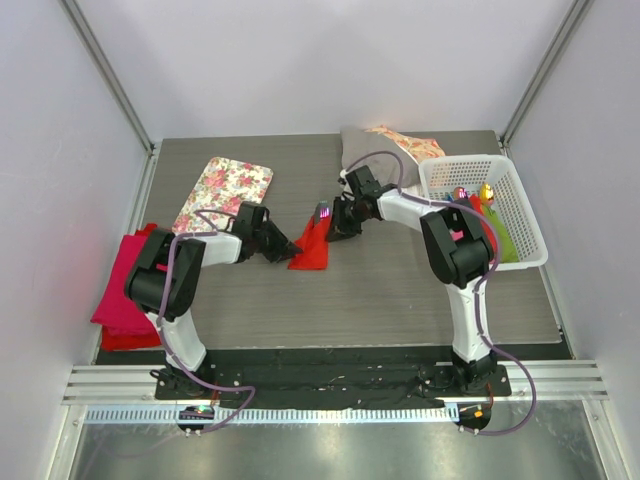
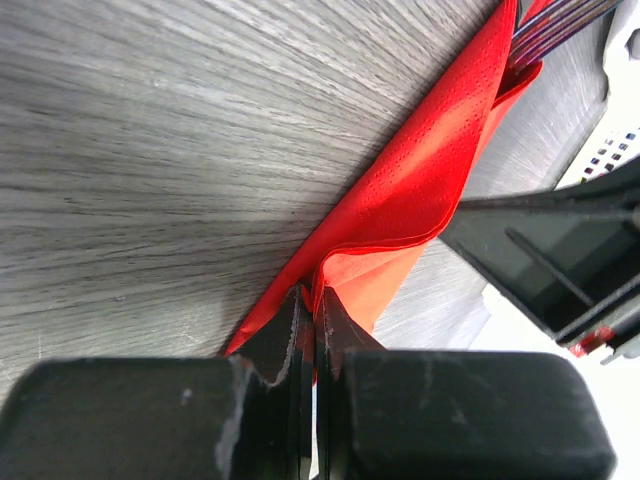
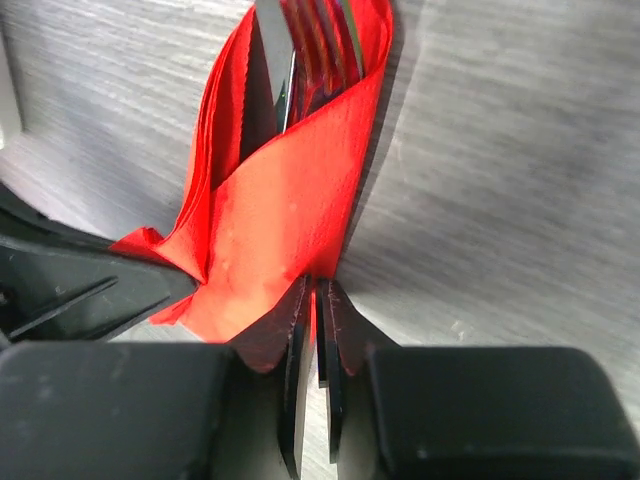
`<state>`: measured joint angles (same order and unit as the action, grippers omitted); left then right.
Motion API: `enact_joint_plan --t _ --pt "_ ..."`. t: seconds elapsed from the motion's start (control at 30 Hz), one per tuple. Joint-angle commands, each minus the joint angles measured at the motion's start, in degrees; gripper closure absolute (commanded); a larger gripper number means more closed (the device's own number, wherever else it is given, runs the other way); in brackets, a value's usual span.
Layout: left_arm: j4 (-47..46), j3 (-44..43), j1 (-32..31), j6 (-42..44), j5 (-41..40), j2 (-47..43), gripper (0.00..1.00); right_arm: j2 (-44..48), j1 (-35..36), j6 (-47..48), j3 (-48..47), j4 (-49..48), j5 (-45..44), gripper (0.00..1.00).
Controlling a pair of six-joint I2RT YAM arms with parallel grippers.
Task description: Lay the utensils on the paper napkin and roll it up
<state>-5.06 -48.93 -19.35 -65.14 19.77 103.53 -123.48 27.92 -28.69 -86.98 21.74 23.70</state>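
Note:
The paper napkin [image 1: 310, 250] is bright red and lies mid-table, folded over the utensils [image 1: 323, 212], whose shiny ends stick out at its far end. My left gripper [image 1: 287, 248] is at the napkin's left side, my right gripper [image 1: 336, 226] at its right. In the left wrist view the left gripper [image 2: 313, 296] is shut on a raised edge of the napkin [image 2: 420, 190]. In the right wrist view the right gripper [image 3: 318, 286] is shut on the near edge of the napkin [image 3: 290, 200], and the fork tines [image 3: 320, 30] show inside the fold.
A white basket [image 1: 520, 190] with coloured rolls stands at the right. A floral tray [image 1: 225, 185] lies at the back left, and a magenta cloth stack [image 1: 125, 290] sits at the left edge. A patterned cloth [image 1: 400, 142] lies at the back.

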Motion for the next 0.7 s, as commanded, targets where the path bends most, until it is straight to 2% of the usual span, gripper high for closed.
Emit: enact_joint_plan --t 0.0,0.23,0.37,0.67 --pt "6.2 2.0 0.5 -0.9 -6.5 3.2 1.0 8.2 0.4 -3.3 4.3 -4.5 2.7 0.84" --pt "5.6 2.3 0.4 -1.3 -6.4 2.7 1.0 12.4 0.5 -8.6 13.1 -13.1 7.3 0.84" --pt "5.5 2.5 0.5 -1.2 -6.5 2.7 1.0 11.4 0.6 -12.0 16.8 -19.1 10.7 0.87" --pt "5.3 2.5 0.5 -1.2 -6.0 2.8 1.0 7.5 0.6 -14.6 19.0 -24.0 11.7 0.89"
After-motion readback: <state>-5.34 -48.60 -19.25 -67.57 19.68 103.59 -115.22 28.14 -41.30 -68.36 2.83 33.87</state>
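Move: The near part of the napkin's right edge, where the right hand goes, lies some 5 cm back and 2 cm to the left of that hand, about 1 cm lower. The utensil ends poking out of the napkin are about 7 cm ahead and 2 cm to the left of the right hand; the pinched fold is some 4 cm back and 7 cm to the left. From the left hand, that near right edge lies roughly 5 cm right and 1 cm back. The half-rolled napkin is still pinned at its left fold by the shut left fingers, which stay in place. The right hand comes free of its right edge, arcing about 5 cm back towards the robot, up some 3 cm midway and partly down again, to the edge's near part. Its all but shut fingers tilt about 15 degrees to point more left and flatter. ##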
